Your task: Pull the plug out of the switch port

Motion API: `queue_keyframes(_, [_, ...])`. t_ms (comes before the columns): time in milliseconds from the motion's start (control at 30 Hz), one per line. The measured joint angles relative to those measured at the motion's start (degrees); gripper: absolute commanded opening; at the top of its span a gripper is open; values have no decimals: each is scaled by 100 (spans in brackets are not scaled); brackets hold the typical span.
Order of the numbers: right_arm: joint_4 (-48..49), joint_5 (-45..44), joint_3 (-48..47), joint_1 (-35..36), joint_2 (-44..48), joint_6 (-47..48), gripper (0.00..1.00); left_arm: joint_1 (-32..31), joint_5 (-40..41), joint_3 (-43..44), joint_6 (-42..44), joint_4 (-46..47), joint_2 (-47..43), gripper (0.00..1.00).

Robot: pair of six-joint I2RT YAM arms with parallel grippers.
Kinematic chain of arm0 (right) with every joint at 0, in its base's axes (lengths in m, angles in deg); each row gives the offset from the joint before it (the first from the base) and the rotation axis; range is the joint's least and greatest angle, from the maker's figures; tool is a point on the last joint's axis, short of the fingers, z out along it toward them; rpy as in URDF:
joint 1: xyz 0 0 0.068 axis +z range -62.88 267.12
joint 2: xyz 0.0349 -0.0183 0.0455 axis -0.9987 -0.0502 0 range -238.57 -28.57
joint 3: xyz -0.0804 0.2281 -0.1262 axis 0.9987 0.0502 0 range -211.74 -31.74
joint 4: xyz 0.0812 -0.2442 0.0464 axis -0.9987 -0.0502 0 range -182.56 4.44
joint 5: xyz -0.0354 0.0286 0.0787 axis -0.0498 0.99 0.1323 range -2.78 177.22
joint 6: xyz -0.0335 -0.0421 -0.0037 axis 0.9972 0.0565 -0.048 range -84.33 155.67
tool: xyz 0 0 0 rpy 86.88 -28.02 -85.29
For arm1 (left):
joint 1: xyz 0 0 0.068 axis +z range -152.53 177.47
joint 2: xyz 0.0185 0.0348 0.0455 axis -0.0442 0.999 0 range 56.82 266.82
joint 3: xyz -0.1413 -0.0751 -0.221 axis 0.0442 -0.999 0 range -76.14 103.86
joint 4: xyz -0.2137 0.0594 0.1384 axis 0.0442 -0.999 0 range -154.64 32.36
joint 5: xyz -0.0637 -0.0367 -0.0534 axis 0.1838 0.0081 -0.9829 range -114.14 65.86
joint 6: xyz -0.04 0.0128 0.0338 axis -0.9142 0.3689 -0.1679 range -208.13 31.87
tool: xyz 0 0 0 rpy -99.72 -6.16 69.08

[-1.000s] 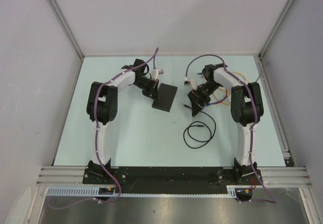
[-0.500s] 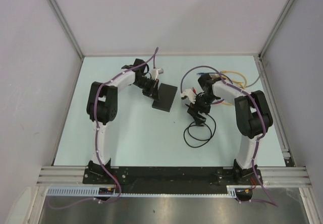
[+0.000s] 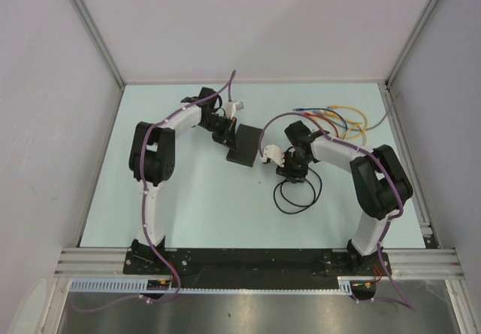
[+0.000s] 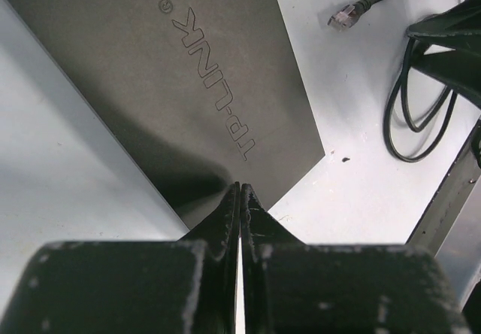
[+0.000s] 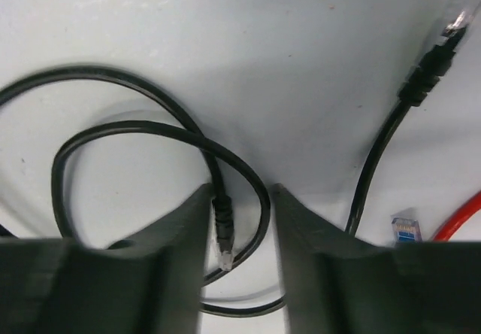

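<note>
The switch (image 3: 246, 144) is a flat black box lying left of centre, its top lettered in the left wrist view (image 4: 188, 86). My left gripper (image 3: 228, 137) is shut, with its tips (image 4: 240, 191) pressing on the switch's near corner. A black cable (image 3: 297, 198) lies coiled on the table to the right of the switch. One plug (image 4: 342, 18) of it rests free on the table, apart from the switch. My right gripper (image 3: 293, 170) is low over the coil, its jaws (image 5: 239, 198) partly closed around the other plug (image 5: 223, 236) and a loop of cable, with a gap still showing.
Yellow, red and blue cables (image 3: 342, 119) lie at the back right, and a blue plug (image 5: 403, 231) and red cable (image 5: 458, 217) show beside my right fingers. Grey walls enclose the table on three sides. A metal rail (image 3: 255, 262) carries both bases.
My right arm shifted slightly toward the near side, coming down over the black coil, and its jaws narrowed from wide open. The left arm and the switch stayed put.
</note>
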Motion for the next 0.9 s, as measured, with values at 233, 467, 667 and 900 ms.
queue_keyframes(233, [345,-160,57,13,136,-192,0,0,0,0,-9,11,4,0])
queue_keyframes(467, [551,-483,-24,-334,538,-330,0,0,-46,76,-57,39,127,0])
queue_keyframes(667, [645,-758,-1091,-1228,603,-669,0,0,-79,201,-109,50,212,0])
queue_keyframes(900, [503,-1211,-3154,-2197,-577,-1379,0,0,-144,269,-138,70,271,0])
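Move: The half-closed right hand is right over the black cable: the strands between its fingers lie about 1 cm below, straight under it. On the table around it, the loose black plug is some 6 cm ahead and 5 cm left, the blue plug about 8 cm ahead and 5 cm right, the switch about 12 cm ahead and 13 cm left, the cable heap roughly 21 cm ahead and 16 cm right. From the left hand the strands are about 10 cm back, 16 cm right and 5 cm below. The right fingers finish shutting on the black cable's strands, pinching them, while the hand starts creeping forward. Then it speeds up and carries the cable about 20 cm forward, 14 cm right and 15 cm up, away from the switch towards the cable heap, turning some 40 degrees clockwise with the fingertips swinging forward about 30 degrees. ##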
